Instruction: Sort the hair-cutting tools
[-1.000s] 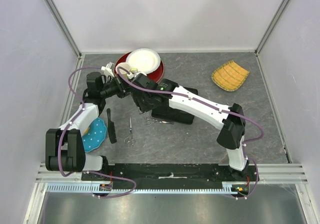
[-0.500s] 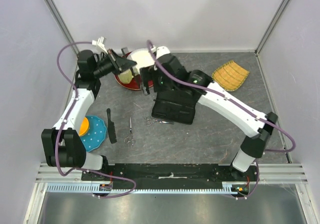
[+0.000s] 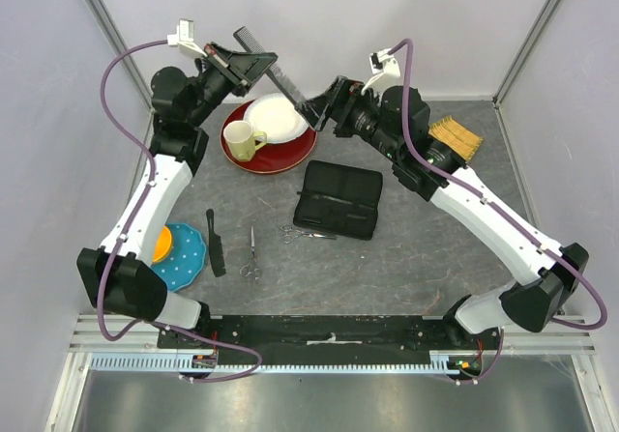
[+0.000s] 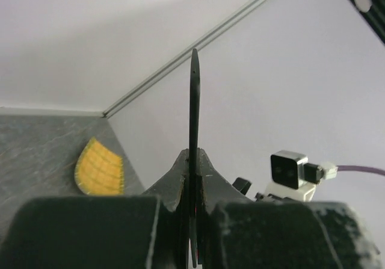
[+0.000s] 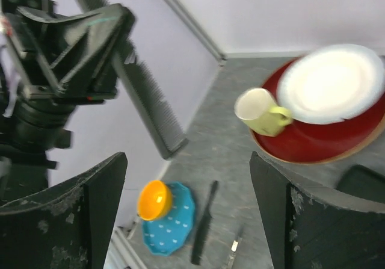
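Observation:
High above the plates, my left gripper (image 3: 259, 63) is shut on a slim black comb (image 3: 290, 92) that slants down to the right. The left wrist view shows that comb (image 4: 194, 130) edge-on, pinched between the jaws. My right gripper (image 3: 322, 105) stands open just past the comb's lower end. In the right wrist view the comb (image 5: 147, 109) hangs ahead of its fingers (image 5: 66, 215) without touching them. On the table lie a handled black comb (image 3: 215, 242) and two silver scissors (image 3: 251, 253), (image 3: 308, 231).
A flat black case (image 3: 338, 198) lies mid-table. A red plate (image 3: 290, 147) carries a white plate (image 3: 277, 118) and a yellow-green mug (image 3: 242, 142). A blue plate (image 3: 189, 263) holds an orange bowl (image 3: 162, 242). A yellow mat (image 3: 456, 137) sits back right.
Both arms rose from beside the red plate and drew apart. The right gripper opened wide. The comb went up with the left gripper.

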Tool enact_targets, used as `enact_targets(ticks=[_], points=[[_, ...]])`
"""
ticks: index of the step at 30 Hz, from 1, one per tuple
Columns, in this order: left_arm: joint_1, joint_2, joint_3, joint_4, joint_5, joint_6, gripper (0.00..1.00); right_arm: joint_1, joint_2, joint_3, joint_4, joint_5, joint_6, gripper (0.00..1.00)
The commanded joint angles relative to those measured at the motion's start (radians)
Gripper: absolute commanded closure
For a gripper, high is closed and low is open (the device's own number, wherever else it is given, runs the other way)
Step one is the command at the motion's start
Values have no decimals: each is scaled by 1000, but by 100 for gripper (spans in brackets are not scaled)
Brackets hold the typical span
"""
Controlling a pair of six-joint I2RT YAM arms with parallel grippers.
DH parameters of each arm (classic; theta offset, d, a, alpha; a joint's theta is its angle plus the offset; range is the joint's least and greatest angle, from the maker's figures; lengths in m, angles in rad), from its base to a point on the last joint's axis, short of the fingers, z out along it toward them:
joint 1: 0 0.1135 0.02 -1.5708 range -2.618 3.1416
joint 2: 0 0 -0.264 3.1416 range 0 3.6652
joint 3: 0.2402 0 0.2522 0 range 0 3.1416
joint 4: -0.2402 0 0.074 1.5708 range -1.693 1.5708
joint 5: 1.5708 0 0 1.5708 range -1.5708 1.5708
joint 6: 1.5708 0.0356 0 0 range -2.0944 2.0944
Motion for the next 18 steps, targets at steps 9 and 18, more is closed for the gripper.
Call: enact_targets(ticks=[9, 18], points=[[-127, -142, 43, -101, -503, -175, 98, -22, 53, -26, 483, -212, 203, 21], [-125, -152, 20, -67, -477, -244, 98, -25, 128, 31, 591, -250, 299, 38]])
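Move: The left hand already holds the comb a third of the way from its far end; the comb's middle lies about 3 cm back, 2 cm right and 2 cm below, and the right fingers about 7 cm back, 8 cm right and 6 cm below. From the open right hand, the comb's middle is some 5 cm ahead, 6 cm left and 4 cm up; the mug stands roughly 12 cm ahead, 19 cm left and the white plate 18 cm ahead, 12 cm left, both nearly 40 cm below. The right hand, not yet holding anything, rises about 8 cm and drifts some 4 cm left towards the comb's near end, rolling its left side up, swinging a little counter-clockwise and tipping up while its wide-open fingers close by about a third. The left hand keeps its pinch on the comb and lifts it some 6 cm, easing back and, after a brief dip right, left, while its left side rolls down and it turns counter-clockwise, so that the free end is held out to the right hand. ##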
